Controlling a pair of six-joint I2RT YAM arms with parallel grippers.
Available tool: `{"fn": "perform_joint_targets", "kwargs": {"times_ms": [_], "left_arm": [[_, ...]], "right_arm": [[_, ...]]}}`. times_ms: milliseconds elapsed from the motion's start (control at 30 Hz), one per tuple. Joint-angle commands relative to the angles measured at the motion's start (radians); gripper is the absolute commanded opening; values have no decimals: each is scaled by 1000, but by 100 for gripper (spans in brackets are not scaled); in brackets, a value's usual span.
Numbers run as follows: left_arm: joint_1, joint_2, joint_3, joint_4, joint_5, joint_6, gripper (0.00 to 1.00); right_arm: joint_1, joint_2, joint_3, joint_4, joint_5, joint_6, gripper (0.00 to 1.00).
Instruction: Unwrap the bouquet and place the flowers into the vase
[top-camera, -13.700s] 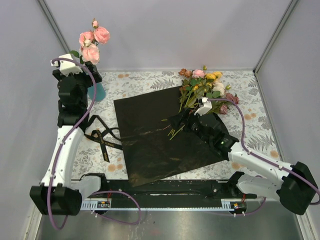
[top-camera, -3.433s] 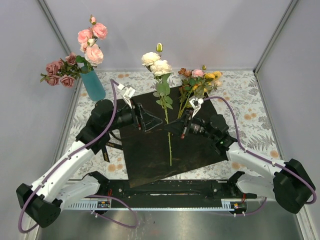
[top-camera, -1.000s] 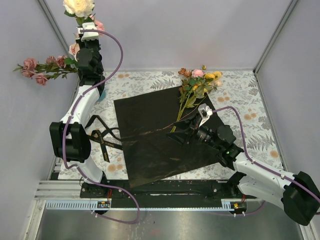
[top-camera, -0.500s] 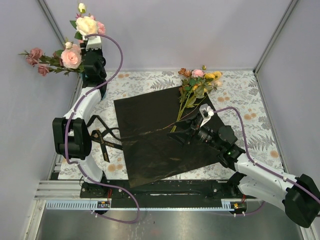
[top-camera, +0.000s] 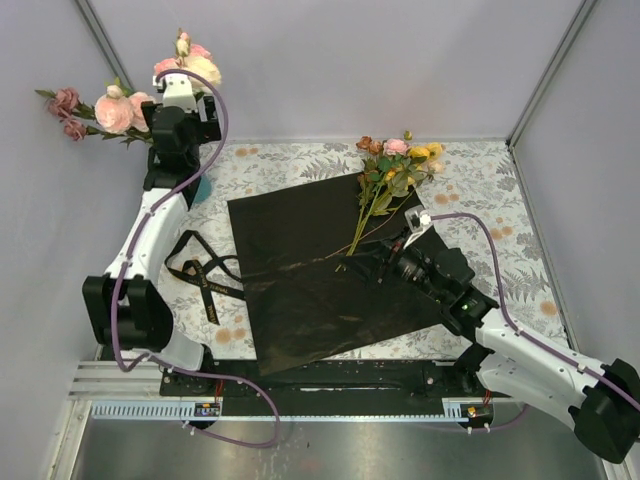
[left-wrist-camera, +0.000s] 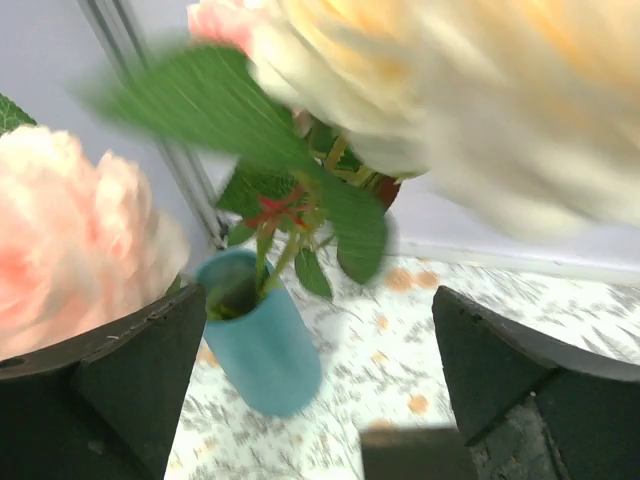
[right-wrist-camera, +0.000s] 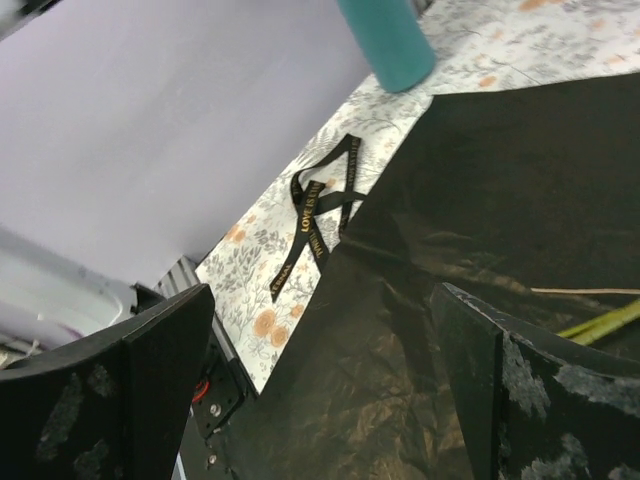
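Observation:
The teal vase (left-wrist-camera: 262, 345) stands at the table's back left corner, also in the right wrist view (right-wrist-camera: 385, 35); my left arm hides most of it from above. Pink (top-camera: 115, 110), mauve (top-camera: 65, 100) and cream flowers (top-camera: 200, 68) stand in it. My left gripper (top-camera: 188, 122) hangs open just above and beside it (left-wrist-camera: 320, 410), nothing between its fingers, the cream bloom (left-wrist-camera: 450, 90) blurred close overhead. The other flowers (top-camera: 395, 170) lie on the unwrapped black paper (top-camera: 300, 270). My right gripper (top-camera: 385, 265) is open and empty (right-wrist-camera: 320, 400) well above the paper, near the stem ends (right-wrist-camera: 600, 320).
A black ribbon (top-camera: 205, 275) lies loose on the floral tablecloth left of the paper, also seen from the right wrist (right-wrist-camera: 320, 210). Grey walls and metal posts close in the table at back and sides. The left post (left-wrist-camera: 150, 110) rises right behind the vase.
My left gripper moved, still open, near the cream rose, which now stands in the vase. My right gripper shifted slightly toward the stem ends, still open.

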Motion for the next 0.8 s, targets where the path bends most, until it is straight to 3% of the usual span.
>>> {"fn": "perform_joint_targets", "kwargs": {"times_ms": [0,133,300,467,567,633,767], "left_arm": [[7,-164,-41,-211,204,-168,99],[5,-276,-99,-369,357,-260,99],[1,-471,-236,-449,503,-293,99],[-7,-649,-351,-483,670,-331,99],[-27,-728,-438,-455,769,-366,99],[-74,-765,-509,-411,827,-394,99],[-163,-792,-570,-443,817,-338,99]], "right_arm": [[3,-37,87,-171,174,92,99],[3,-24,151,-323,341,121,99],[-2,35,153,-316,474,112,96],[-46,130,145,-227,468,115,77],[-97,204,148,-164,429,141,60],[-129,255,150,-135,407,158,55],[-195,359,159,-98,389,192,46]]}}
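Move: The remaining flowers' stems lie about 18 cm ahead of the right hand, 6 cm to its right and 20 cm below. Their blossoms are some 20 cm farther out and 9 cm farther right; the black wrapping paper's middle is roughly 7 cm ahead of that hand and 2 cm left. From the left hand those stems are about 12 cm back, 38 cm right and 30 cm below, the vase 4 cm ahead, 3 cm left, 19 cm below, and the ribbon 24 cm back, 5 cm right. Back and to the right the empty left hand swings, about 30 cm in all, sinking a little late on, away from the filled vase towards the paper, fingers wide open as it turns some 45 degrees clockwise. The right hand meanwhile reaches forward, right and then down towards the loose stems, turning clockwise, tipping its fingertips down and half closing them, still clear of the stems. ##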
